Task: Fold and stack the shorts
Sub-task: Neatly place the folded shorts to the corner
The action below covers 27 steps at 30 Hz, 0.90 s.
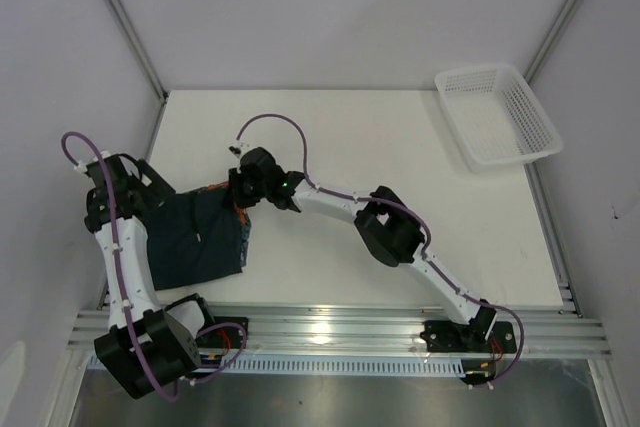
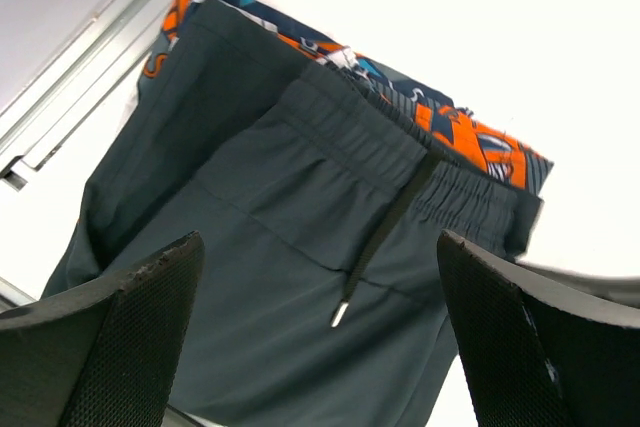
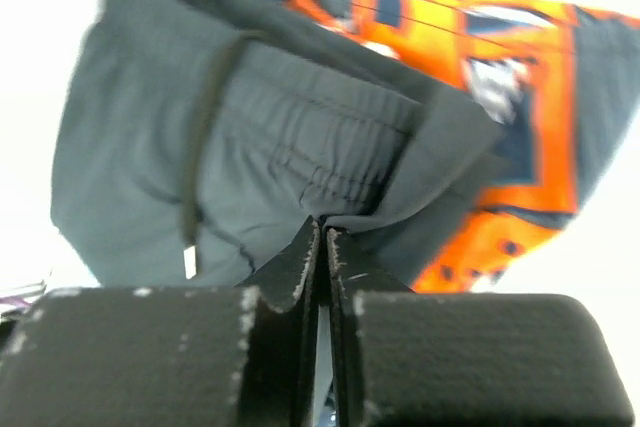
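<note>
The plain dark shorts (image 1: 195,237) lie folded at the table's left, on top of the printed orange and navy shorts (image 1: 239,210), which peek out along the right edge. My right gripper (image 1: 238,192) reaches across to that edge. In the right wrist view it (image 3: 322,227) is shut on a raised fold of the dark shorts (image 3: 300,137) at the waistband, with the printed shorts (image 3: 470,37) behind. My left gripper (image 2: 318,247) hangs open over the dark shorts (image 2: 280,247), its fingers either side of the drawstring (image 2: 385,237). The printed shorts (image 2: 470,137) show past the waistband.
A white mesh basket (image 1: 497,115) stands at the table's back right corner. A metal rail (image 1: 350,332) runs along the near edge. The white table (image 1: 400,147) is walled in on the left, back and right.
</note>
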Each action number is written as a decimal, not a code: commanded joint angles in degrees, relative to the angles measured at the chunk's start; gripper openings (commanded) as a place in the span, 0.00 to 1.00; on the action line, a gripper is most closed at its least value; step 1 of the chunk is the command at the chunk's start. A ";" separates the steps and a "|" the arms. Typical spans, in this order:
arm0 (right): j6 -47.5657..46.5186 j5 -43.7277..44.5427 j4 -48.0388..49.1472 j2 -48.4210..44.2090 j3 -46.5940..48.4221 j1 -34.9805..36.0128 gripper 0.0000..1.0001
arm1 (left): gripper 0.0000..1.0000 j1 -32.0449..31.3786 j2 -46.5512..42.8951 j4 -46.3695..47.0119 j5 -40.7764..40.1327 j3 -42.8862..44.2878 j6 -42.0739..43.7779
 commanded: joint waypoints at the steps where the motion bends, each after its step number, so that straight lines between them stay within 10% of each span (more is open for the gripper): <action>1: 3.14 -2.02 2.71 1.93 -0.41 -2.12 0.07 | 0.99 -0.48 -1.20 1.86 2.06 -0.08 1.40; 5: 2.88 -1.58 1.48 2.11 -0.58 -2.12 0.42 | 0.99 -0.66 -0.41 2.12 3.81 -0.17 1.57; 12: -0.19 0.62 -2.90 -2.81 1.43 -2.74 0.70 | 0.99 -1.80 -0.67 2.30 4.35 -0.17 1.84; 27: -6.00 5.80 -3.89 -33.11 -27.27 -8.97 0.99 | 0.99 -19.10 -0.76 3.70 3.47 3.79 -6.24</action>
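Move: The right hand pinches a corner of the folded dark shorts; the patterned shorts' far right corner, where it belongs, is about 5 cm ahead, 2 cm right and 4 cm below. The dark shorts' middle is some 9 cm back, 11 cm left and 4 cm below. From the open left hand, the patterned corner lies roughly 11 cm ahead, 23 cm right and 12 cm below. Right hand lowers the dark corner about 3 cm, opens, lifts away up and right some 10 cm; left sweeps right. ##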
